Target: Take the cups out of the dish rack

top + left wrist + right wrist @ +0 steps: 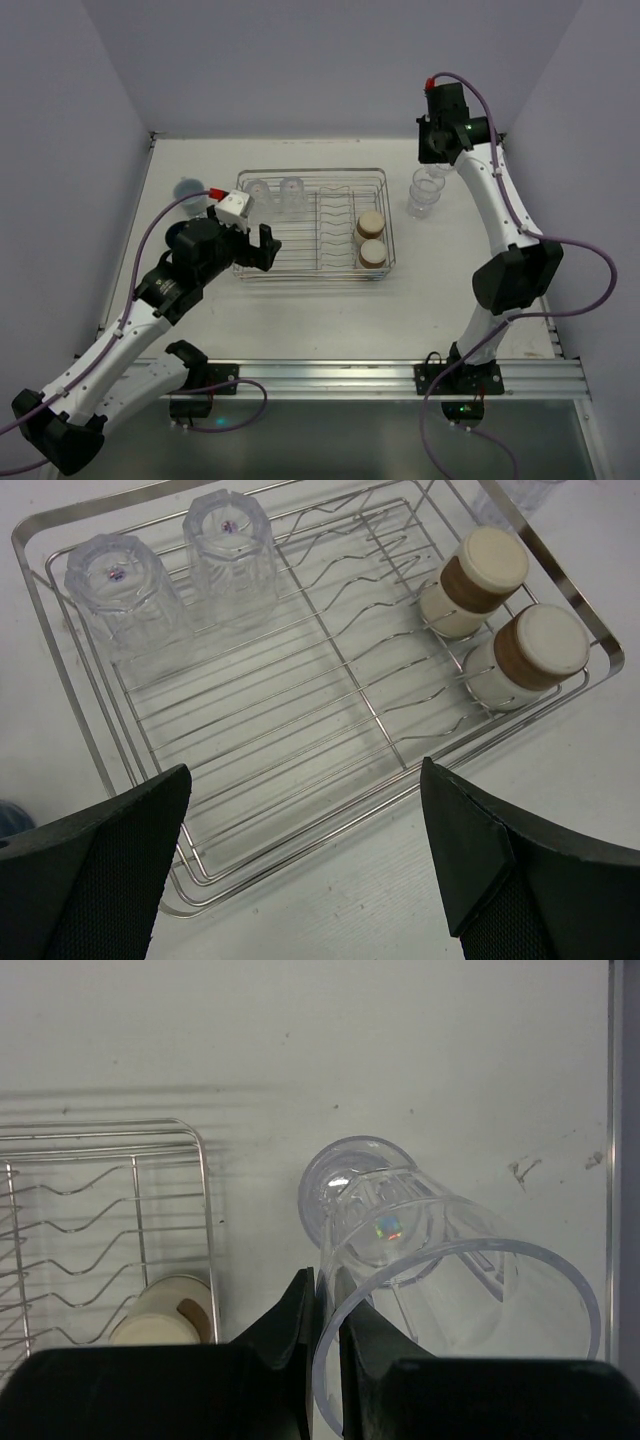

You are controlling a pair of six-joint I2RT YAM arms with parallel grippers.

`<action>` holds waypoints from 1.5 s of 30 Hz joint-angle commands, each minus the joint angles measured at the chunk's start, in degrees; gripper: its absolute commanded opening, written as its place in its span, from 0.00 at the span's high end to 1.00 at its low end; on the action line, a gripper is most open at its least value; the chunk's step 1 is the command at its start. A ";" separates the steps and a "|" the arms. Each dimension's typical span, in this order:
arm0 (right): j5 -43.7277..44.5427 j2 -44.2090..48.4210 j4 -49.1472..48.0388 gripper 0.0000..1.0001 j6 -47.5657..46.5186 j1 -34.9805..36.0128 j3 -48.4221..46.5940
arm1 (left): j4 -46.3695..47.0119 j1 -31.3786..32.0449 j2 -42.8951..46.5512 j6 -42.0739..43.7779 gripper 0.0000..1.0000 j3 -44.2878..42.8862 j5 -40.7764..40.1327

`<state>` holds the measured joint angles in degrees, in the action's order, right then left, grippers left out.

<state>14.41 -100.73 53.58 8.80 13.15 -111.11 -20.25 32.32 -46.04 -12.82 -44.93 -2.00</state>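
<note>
The silver wire dish rack (316,262) (330,660) sits mid-table. Two clear tumblers (257,192) (291,190) stand upside down in its far left part (120,580) (228,540). Two tan and cream cups (371,224) (373,252) lie at its right end (480,575) (535,650). My left gripper (250,245) (305,780) hovers open over the rack's near left corner, holding nothing. My right gripper (432,168) (325,1285) is shut on the rim of a clear tumbler (470,1290) right of the rack, directly over another clear tumbler (345,1175) on the table. A dark blue cup (186,187) stands left of the rack.
White walls close in the table at the back and both sides. A metal rail (380,375) runs along the near edge by the arm bases. The rack's right rim (205,1220) lies just left of the held tumbler.
</note>
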 commanded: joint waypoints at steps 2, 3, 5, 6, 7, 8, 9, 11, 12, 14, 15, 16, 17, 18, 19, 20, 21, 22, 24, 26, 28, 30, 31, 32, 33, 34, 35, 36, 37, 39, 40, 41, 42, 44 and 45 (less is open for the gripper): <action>1.49 -3.41 5.48 1.00 -3.88 -0.05 -6.57 | 0.83 -0.24 0.42 1.66 0.01 0.45 1.74; 1.58 -4.29 5.57 1.00 -4.05 -0.14 -7.18 | 0.91 -0.41 0.60 1.66 0.01 0.63 1.65; 1.41 -6.40 5.74 1.00 -4.58 -0.05 -8.24 | 1.00 -0.67 0.69 1.57 0.01 0.72 1.74; 0.97 -7.11 5.66 1.00 -4.67 -0.05 -8.42 | 1.00 -0.85 0.43 1.57 0.01 0.72 1.74; 0.79 -8.16 5.66 1.00 -4.75 -0.14 -8.60 | 1.00 -1.11 0.34 1.48 0.01 0.72 1.74; 0.53 -8.69 5.66 1.00 -4.75 -0.23 -8.68 | 1.09 -1.29 0.16 1.48 0.01 0.72 1.74; 0.44 -9.13 5.39 1.00 -4.67 -0.14 -8.69 | 1.09 -1.64 -0.01 1.48 0.01 0.72 3.22; -0.70 -10.01 4.96 1.00 -4.40 -0.14 -7.81 | 1.09 -1.99 -0.10 1.39 0.01 0.72 3.32; -1.05 -10.10 3.91 1.00 -4.40 -0.23 -7.28 | 1.18 -2.17 -0.10 1.39 0.01 0.72 3.49; -1.67 -10.28 3.29 1.00 -4.23 -0.14 -5.88 | 1.27 -2.52 -0.28 1.39 0.01 0.72 3.49; -1.67 -10.37 2.85 1.00 -4.14 -0.14 -5.44 | 1.27 -2.78 -0.54 1.31 0.01 0.72 3.67; -1.67 -10.45 2.76 1.00 -4.14 -0.23 -5.09 | 1.27 -2.78 -0.63 1.31 0.01 0.72 3.84; -2.02 -10.54 2.49 1.00 -4.05 -0.23 -4.30 | 1.27 -2.78 -0.72 1.31 0.01 0.72 3.93; -2.11 -10.45 2.06 1.00 -4.14 -0.14 -3.86 | 1.27 -2.96 -0.89 1.31 0.01 0.72 4.02; -2.02 -10.45 1.88 1.00 -4.14 -0.14 -3.24 | 1.27 -3.05 -0.98 1.39 0.01 0.72 4.02; -1.76 -10.54 1.79 1.00 -4.14 -0.23 -2.97 | 1.27 -3.05 -0.98 1.31 0.02 0.72 4.02; -1.93 -10.72 1.61 1.00 -3.97 -0.23 -2.80 | 1.27 -3.13 -0.98 1.31 0.02 0.72 4.02; -2.11 -10.89 1.53 1.00 -3.96 -0.31 -2.62 | 1.27 -3.14 -0.98 1.39 0.01 0.72 3.85; -2.20 -11.51 1.44 1.00 -3.88 -0.23 -2.36 | 1.27 -3.22 -0.98 1.39 0.01 0.72 3.67; -1.85 -11.60 1.35 1.00 -3.79 -0.23 -1.75 | 1.35 -3.40 -0.98 1.39 0.02 0.81 3.49; -1.23 -10.98 0.03 1.00 -3.70 -0.31 -0.43 | 1.27 -3.40 -1.15 1.39 0.02 0.81 3.23; -1.93 -10.63 -0.76 0.98 -3.52 -0.31 -0.16 | 1.27 -3.49 -1.59 1.39 0.02 0.81 2.79; -2.37 -10.37 -0.85 0.96 -3.44 -0.31 -0.25 | 1.27 -3.49 -1.68 1.48 0.01 0.81 2.62; -2.37 -10.28 -0.93 0.93 -3.35 -0.31 -0.25 | 1.09 -3.49 -1.86 1.48 0.02 0.72 2.44; -2.46 -10.19 -1.02 0.88 -3.35 -0.31 -0.33 | 1.18 -3.49 -2.03 1.48 0.02 0.63 2.35; -2.37 -10.10 -1.02 0.85 -3.35 -0.31 -0.51 | 1.09 -3.49 -2.21 1.48 0.02 0.54 2.35; -2.11 -10.02 -1.11 0.82 -3.61 -0.31 -0.51 | 1.09 -3.49 -2.47 1.48 0.02 0.46 2.26; -1.85 -9.93 -1.02 0.76 -3.70 -0.40 -0.60 | 1.00 -3.49 -2.56 1.57 0.02 0.37 1.22; -1.32 -9.84 -1.02 0.73 -3.79 -0.40 -0.77 | 1.00 -3.49 -2.74 1.48 0.01 0.19 0.77; -0.80 -9.40 -1.02 0.64 -4.14 -0.49 -1.12 | 1.00 -3.49 -3.44 1.39 0.01 -0.25 0.68; -0.62 -9.23 -1.02 0.60 -4.23 -0.49 -1.65 | 1.00 -3.49 -3.70 1.22 0.02 -0.86 0.68; -0.53 -8.70 -1.02 0.56 -4.40 -0.58 -2.09 | 0.83 -3.49 -4.40 1.13 0.02 -1.21 0.77; -0.53 -8.26 -1.02 0.53 -4.49 -0.49 -2.44 | 0.83 -3.49 -4.67 0.78 0.02 -1.65 1.29; -1.23 -7.38 -1.02 0.44 -4.40 -0.49 -3.58 | 0.56 -3.49 -5.63 0.25 0.01 -3.41 1.73; -1.84 -6.07 -1.11 0.42 -4.14 -0.49 -3.76 | 0.48 -3.49 -5.90 -0.53 0.02 -4.02 1.74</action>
<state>12.53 -112.09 53.12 5.96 13.04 -111.59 -20.47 29.26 -51.31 -12.78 -44.93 -0.49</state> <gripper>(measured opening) 0.562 0.986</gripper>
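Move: Over the right side of the table, the right hand still pinches a clear cup by its wall near the rim. The clear cup stack stands about 4 cm ahead and 4 cm right of that hand, its middle some 20 cm below. Brown-banded cups in the rack lie about 5 cm back and 11 cm left, and 13 cm back and 10 cm left, both some 21 cm below. From the left hand the stack is roughly 23 cm ahead, 35 cm right and 15 cm below. Lowering the held clear cup into the clear cup stack, the right hand sinks about 9 cm, easing some 2 cm forward early on and tipping its fingers about 10 degrees further down. It then nearly stops and opens to about half, one finger either side of the cup's wall, letting go. The left hand, empty and wide open, sinks some 3 cm near the rack's front with a slight forward drift. ##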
